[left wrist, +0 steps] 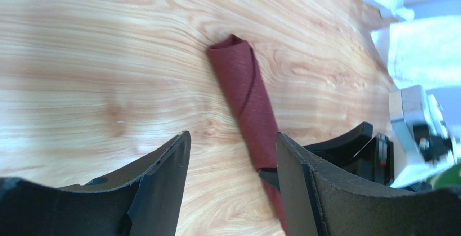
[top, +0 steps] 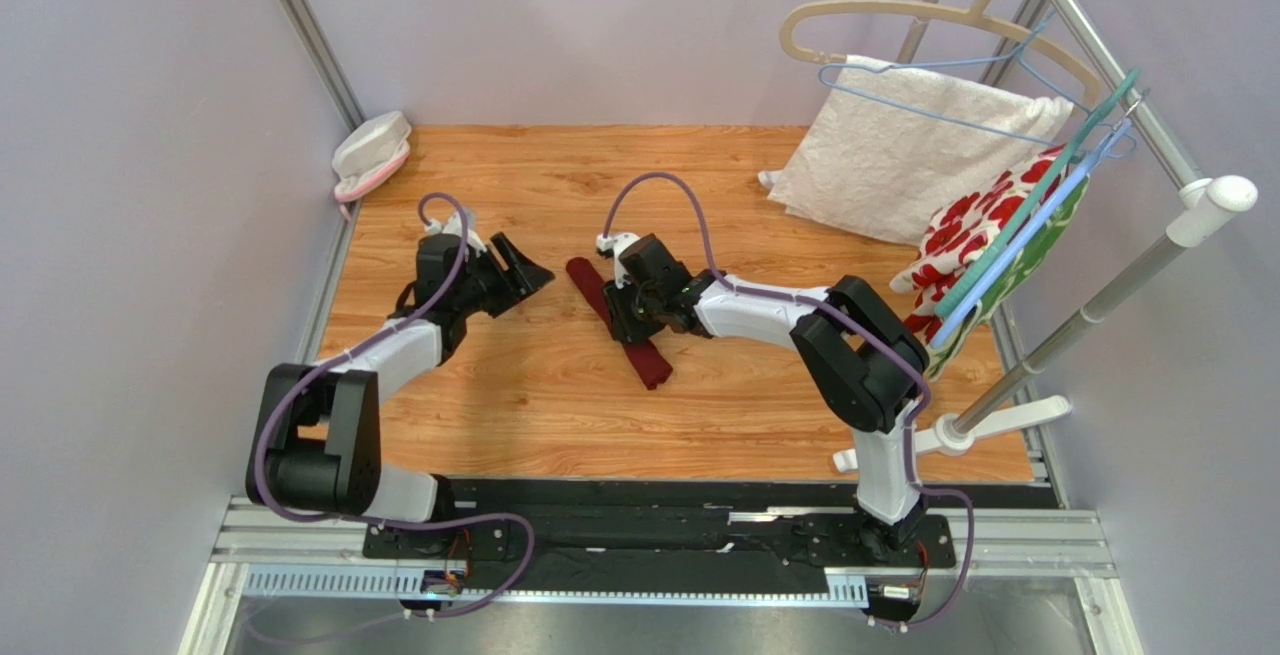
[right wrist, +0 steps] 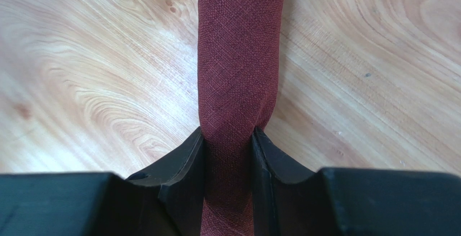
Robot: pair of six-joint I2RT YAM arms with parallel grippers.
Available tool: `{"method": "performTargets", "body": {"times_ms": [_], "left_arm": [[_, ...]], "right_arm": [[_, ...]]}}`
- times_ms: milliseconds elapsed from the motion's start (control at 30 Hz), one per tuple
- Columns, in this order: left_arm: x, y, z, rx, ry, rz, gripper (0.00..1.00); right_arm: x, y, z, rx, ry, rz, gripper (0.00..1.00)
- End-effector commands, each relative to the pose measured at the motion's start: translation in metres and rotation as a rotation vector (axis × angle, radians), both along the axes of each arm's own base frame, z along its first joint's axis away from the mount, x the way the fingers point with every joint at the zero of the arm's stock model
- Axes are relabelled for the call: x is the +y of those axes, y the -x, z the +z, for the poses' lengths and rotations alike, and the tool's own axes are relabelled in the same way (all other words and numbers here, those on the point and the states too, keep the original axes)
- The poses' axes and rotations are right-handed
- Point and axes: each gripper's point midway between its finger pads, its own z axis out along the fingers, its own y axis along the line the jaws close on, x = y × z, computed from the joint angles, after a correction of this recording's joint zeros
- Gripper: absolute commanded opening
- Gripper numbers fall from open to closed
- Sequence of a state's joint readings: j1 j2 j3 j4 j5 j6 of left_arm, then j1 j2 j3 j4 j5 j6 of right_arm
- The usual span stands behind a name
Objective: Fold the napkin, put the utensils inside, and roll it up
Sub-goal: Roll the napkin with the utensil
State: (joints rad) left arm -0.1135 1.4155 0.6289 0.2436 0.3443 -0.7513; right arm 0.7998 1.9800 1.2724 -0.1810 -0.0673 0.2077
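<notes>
The dark red napkin (top: 649, 364) lies rolled into a slim tube slanting across the middle of the wooden table (top: 721, 190). My right gripper (top: 628, 310) reaches over its middle. In the right wrist view the right gripper (right wrist: 227, 136) presses both fingers against the sides of the napkin (right wrist: 241, 57), pinching the cloth in. My left gripper (top: 519, 268) hangs to the left of the roll, apart from it. In the left wrist view the left gripper (left wrist: 232, 138) stands open over bare wood, with the napkin's rolled end (left wrist: 243, 90) just ahead. No utensils are in view.
A white textured towel (top: 917, 145) and a red-and-green floral cloth (top: 992, 235) lie at the back right under hangers (top: 962, 40) on a metal rack (top: 1142, 115). A pink-and-white object (top: 371, 153) sits at the back left corner. Walls close in on both sides.
</notes>
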Motion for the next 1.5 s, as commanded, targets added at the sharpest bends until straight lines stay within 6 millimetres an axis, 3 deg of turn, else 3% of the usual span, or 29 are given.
{"method": "performTargets", "body": {"times_ms": [0,333,433,500,567,633,700,867,900,1000,1200,1333,1367,1433,1467], "left_arm": [[0.023,0.008,0.006,-0.017,-0.053,0.043,0.68],[0.031,0.018,0.010,-0.030,-0.051,0.063,0.68],[0.032,0.018,0.011,-0.034,-0.049,0.064,0.68],[0.032,0.018,0.015,-0.044,-0.046,0.065,0.68],[0.032,0.019,0.018,-0.045,-0.044,0.066,0.68],[0.032,0.019,0.023,-0.059,-0.046,0.065,0.69],[0.034,0.022,0.025,-0.062,-0.055,0.067,0.69],[0.039,0.027,0.031,-0.073,-0.074,0.079,0.69],[0.039,0.028,0.032,-0.076,-0.076,0.078,0.69],[0.041,0.031,0.037,-0.085,-0.080,0.081,0.70],[0.045,0.036,0.050,-0.091,-0.108,0.087,0.71],[0.049,0.043,0.059,-0.096,-0.125,0.094,0.71],[0.050,0.044,0.065,-0.112,-0.130,0.100,0.72],[0.053,0.048,0.071,-0.114,-0.147,0.103,0.72],[0.054,0.049,0.077,-0.126,-0.154,0.110,0.72]], "right_arm": [[-0.007,0.014,-0.028,0.185,-0.071,0.025,0.28],[-0.006,-0.032,-0.035,0.167,-0.079,-0.114,0.28],[-0.010,-0.055,-0.035,0.116,-0.043,-0.185,0.28],[-0.003,-0.067,-0.026,0.096,-0.043,-0.190,0.29],[-0.001,-0.076,-0.032,0.090,-0.024,-0.200,0.30],[0.004,-0.089,-0.026,0.071,-0.020,-0.202,0.31],[0.005,-0.092,-0.034,0.080,0.001,-0.200,0.32],[0.016,-0.102,-0.025,0.062,-0.025,-0.167,0.40],[0.018,-0.101,-0.020,0.059,-0.034,-0.156,0.50],[0.028,-0.101,-0.001,0.042,-0.072,-0.094,0.64],[0.039,-0.100,0.045,-0.021,-0.145,-0.026,0.72],[0.043,-0.102,0.089,-0.089,-0.209,-0.014,0.76],[0.044,-0.102,0.111,-0.125,-0.240,-0.014,0.77],[0.041,-0.102,0.128,-0.155,-0.255,-0.024,0.77],[0.039,-0.101,0.153,-0.197,-0.287,-0.027,0.78]]}}
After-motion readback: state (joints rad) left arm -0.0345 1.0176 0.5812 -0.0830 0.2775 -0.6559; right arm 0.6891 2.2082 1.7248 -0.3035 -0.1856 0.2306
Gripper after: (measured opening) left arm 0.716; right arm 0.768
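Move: The right hand already pinches the napkin roll close to its middle, which lies about 1 cm ahead, level sideways and at fingertip height. The bare table spot it is taken to is some 10 cm ahead and 4 cm to the left, level with the fingertips. From the open, empty left hand, the napkin roll's middle lies roughly 12 cm to the right, 1 cm back and 8 cm below. Right hand drags the pinched roll about 10 cm forward-left, opens, lifts clear; left hand retreats back-left, rising 5 cm. ##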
